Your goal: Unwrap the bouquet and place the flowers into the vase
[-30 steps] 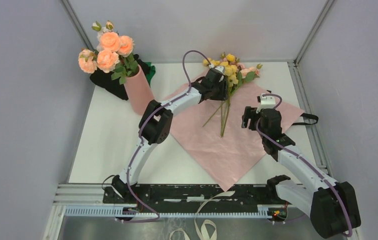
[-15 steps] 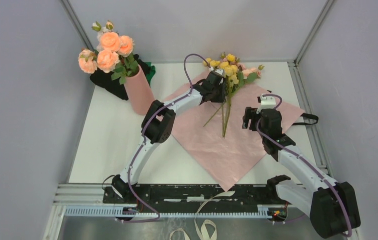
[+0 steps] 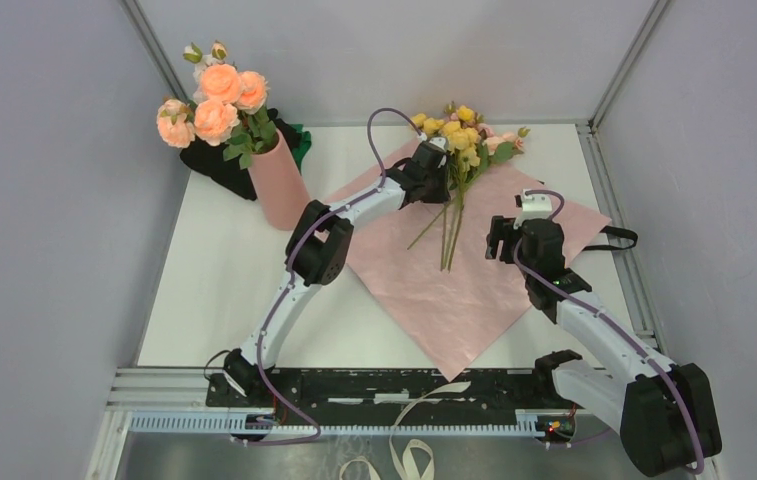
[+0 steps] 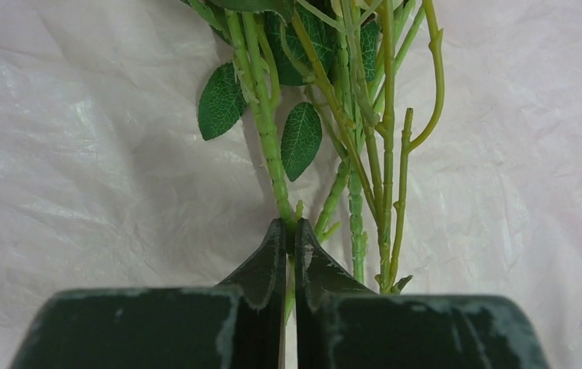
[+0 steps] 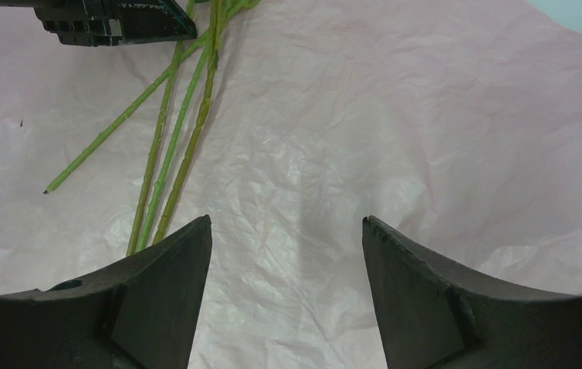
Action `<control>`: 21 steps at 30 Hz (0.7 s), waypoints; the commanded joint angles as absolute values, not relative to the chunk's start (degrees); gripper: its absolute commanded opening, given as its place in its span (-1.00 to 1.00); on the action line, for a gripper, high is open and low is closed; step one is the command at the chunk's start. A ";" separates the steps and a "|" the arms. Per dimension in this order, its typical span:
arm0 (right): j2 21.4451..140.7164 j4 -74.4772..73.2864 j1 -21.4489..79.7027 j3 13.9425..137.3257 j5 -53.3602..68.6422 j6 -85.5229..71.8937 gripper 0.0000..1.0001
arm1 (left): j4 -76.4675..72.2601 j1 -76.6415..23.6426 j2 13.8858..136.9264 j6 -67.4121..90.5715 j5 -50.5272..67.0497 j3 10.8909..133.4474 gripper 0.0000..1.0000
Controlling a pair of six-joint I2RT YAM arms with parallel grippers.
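Note:
The bouquet's pink paper [image 3: 469,295] lies spread flat on the table. On its far part lie the flowers [image 3: 461,133], yellow blooms with long green stems [image 3: 448,238]. My left gripper [image 3: 434,176] is down among the stems, just below the blooms. In the left wrist view it [image 4: 289,227] is shut on one green stem [image 4: 267,146], with other stems [image 4: 386,154] loose at its right. My right gripper [image 3: 501,236] hovers open over the paper [image 5: 395,123], to the right of the stem ends [image 5: 166,165]; nothing is between its fingers [image 5: 286,223]. The salmon vase [image 3: 280,186] stands at the back left with peach roses [image 3: 216,103] in it.
A black cloth lump [image 3: 216,166] lies behind the vase. A black ribbon [image 3: 616,239] trails off the paper's right corner by the metal rail. Grey walls close in the left, right and back. My left gripper's body [image 5: 118,20] shows at the top of the right wrist view.
My left gripper has closed onto a stem and lowered slightly toward the paper; the stems have swung a little. The right arm has not moved.

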State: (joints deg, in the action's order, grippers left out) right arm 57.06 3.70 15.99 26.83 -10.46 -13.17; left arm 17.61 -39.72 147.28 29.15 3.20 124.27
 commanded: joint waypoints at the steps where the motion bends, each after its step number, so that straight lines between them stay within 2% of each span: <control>1: 56.99 4.57 15.70 26.30 -10.99 -12.44 0.55 | 16.65 -39.49 147.45 29.46 2.91 123.88 -0.96; 9: 58.02 5.18 15.63 26.10 -10.17 -12.74 0.55 | 8.74 -39.53 131.99 27.69 -4.06 110.04 -0.96; 21: 59.21 6.48 15.64 26.04 -8.83 -13.48 0.55 | 10.34 -39.47 116.24 25.05 -11.73 103.63 -0.96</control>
State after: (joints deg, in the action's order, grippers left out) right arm 58.94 3.86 15.84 26.30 -9.30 -13.23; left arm 12.16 -39.72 123.04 27.86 -7.77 104.86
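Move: The left hand, low over the wrapping paper, already pinches one flower's stem; the vase's middle is about 38 cm to its left, 4 cm back and 8 cm up. The yellow flowers lie some 17 cm ahead and 5 cm right at about hand height, and the black cloth about 58 cm left and 9 cm ahead. From the right hand the vase is roughly 53 cm left and 12 cm ahead. The left hand keeps pinching its stem and rises about 13 cm, also 5 cm left towards the vase. ##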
